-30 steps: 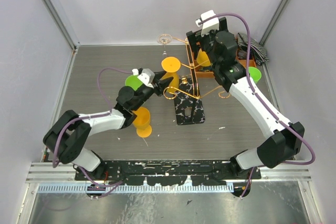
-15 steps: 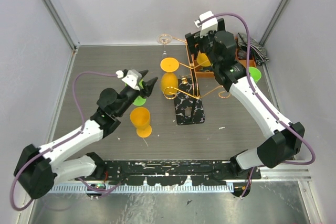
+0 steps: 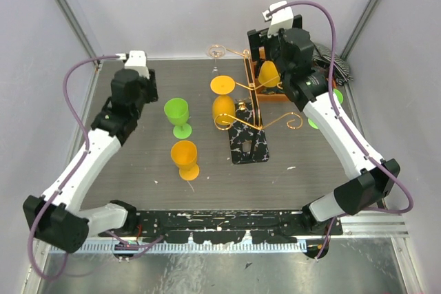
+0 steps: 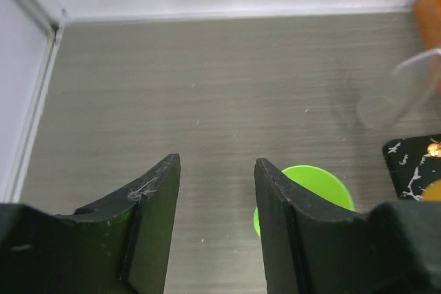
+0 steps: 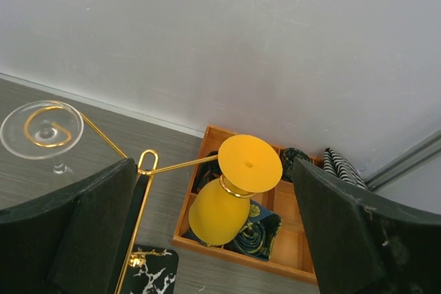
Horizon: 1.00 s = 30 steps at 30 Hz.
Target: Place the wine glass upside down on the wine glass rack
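The wine glass rack [image 3: 242, 105] is gold wire on a marbled base [image 3: 248, 144]. Three glasses hang upside down on it: an orange one [image 3: 224, 107] at the front left, a clear one [image 3: 217, 51] at the back, and another orange one [image 5: 227, 208] on the right arm. My right gripper [image 5: 212, 164] is open, with its jaws above that right orange glass and not touching it. An orange wine glass [image 3: 185, 156] and a green wine glass [image 3: 177, 111] stand upright on the table. My left gripper [image 4: 215, 163] is open and empty, left of the green glass [image 4: 317, 184].
An orange compartment tray [image 5: 289, 256] with rolled cloths sits under the right gripper at the back right. Another green glass [image 3: 315, 122] shows partly behind the right arm. Grey walls close off the back and both sides.
My left arm has drawn away from the orange glass on the rack's front left and swung to the back left. The right gripper has hardly moved.
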Each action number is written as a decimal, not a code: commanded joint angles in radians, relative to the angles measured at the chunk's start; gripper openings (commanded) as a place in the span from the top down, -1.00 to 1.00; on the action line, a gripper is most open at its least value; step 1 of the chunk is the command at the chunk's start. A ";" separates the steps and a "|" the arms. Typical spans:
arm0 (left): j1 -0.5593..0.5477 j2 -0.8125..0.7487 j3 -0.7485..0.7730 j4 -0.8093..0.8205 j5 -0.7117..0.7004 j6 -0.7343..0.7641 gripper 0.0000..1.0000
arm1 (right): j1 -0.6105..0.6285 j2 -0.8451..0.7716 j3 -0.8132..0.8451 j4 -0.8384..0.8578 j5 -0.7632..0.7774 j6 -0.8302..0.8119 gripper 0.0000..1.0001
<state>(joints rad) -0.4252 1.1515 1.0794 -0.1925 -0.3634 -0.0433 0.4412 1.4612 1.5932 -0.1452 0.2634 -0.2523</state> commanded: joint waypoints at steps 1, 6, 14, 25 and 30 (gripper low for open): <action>0.108 0.100 0.115 -0.284 0.151 -0.149 -0.05 | -0.004 0.010 0.067 -0.054 0.046 0.047 -1.00; 0.137 0.230 0.209 -0.406 0.317 -0.132 -0.03 | -0.003 0.009 0.075 -0.088 0.047 0.053 -1.00; 0.140 0.285 0.201 -0.376 0.449 -0.158 -0.04 | -0.004 0.002 0.073 -0.103 0.054 0.041 -1.00; 0.140 0.393 0.178 -0.351 0.471 -0.189 0.26 | -0.003 0.005 0.074 -0.103 0.058 0.025 -1.00; 0.141 0.389 0.194 -0.353 0.449 -0.193 0.99 | -0.003 0.002 0.074 -0.103 0.064 0.017 -1.00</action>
<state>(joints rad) -0.2893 1.5551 1.2560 -0.5571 0.0837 -0.2302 0.4412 1.4807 1.6176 -0.2741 0.3065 -0.2195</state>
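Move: The green glass stands upright almost straight below the left hand, about 6 cm to its right, its middle some 19 cm down. The standing orange glass is roughly 15 cm back and 8 cm right of the hand; the orange glass hanging on the rack is 21 cm right, 2 cm ahead and 8 cm lower. From the right hand the green glass lies about 32 cm left, 8 cm back and 31 cm down. The left hand sinks about 15 cm, fingers tipping down some 40 degrees, and pinches the green glass's left rim. ##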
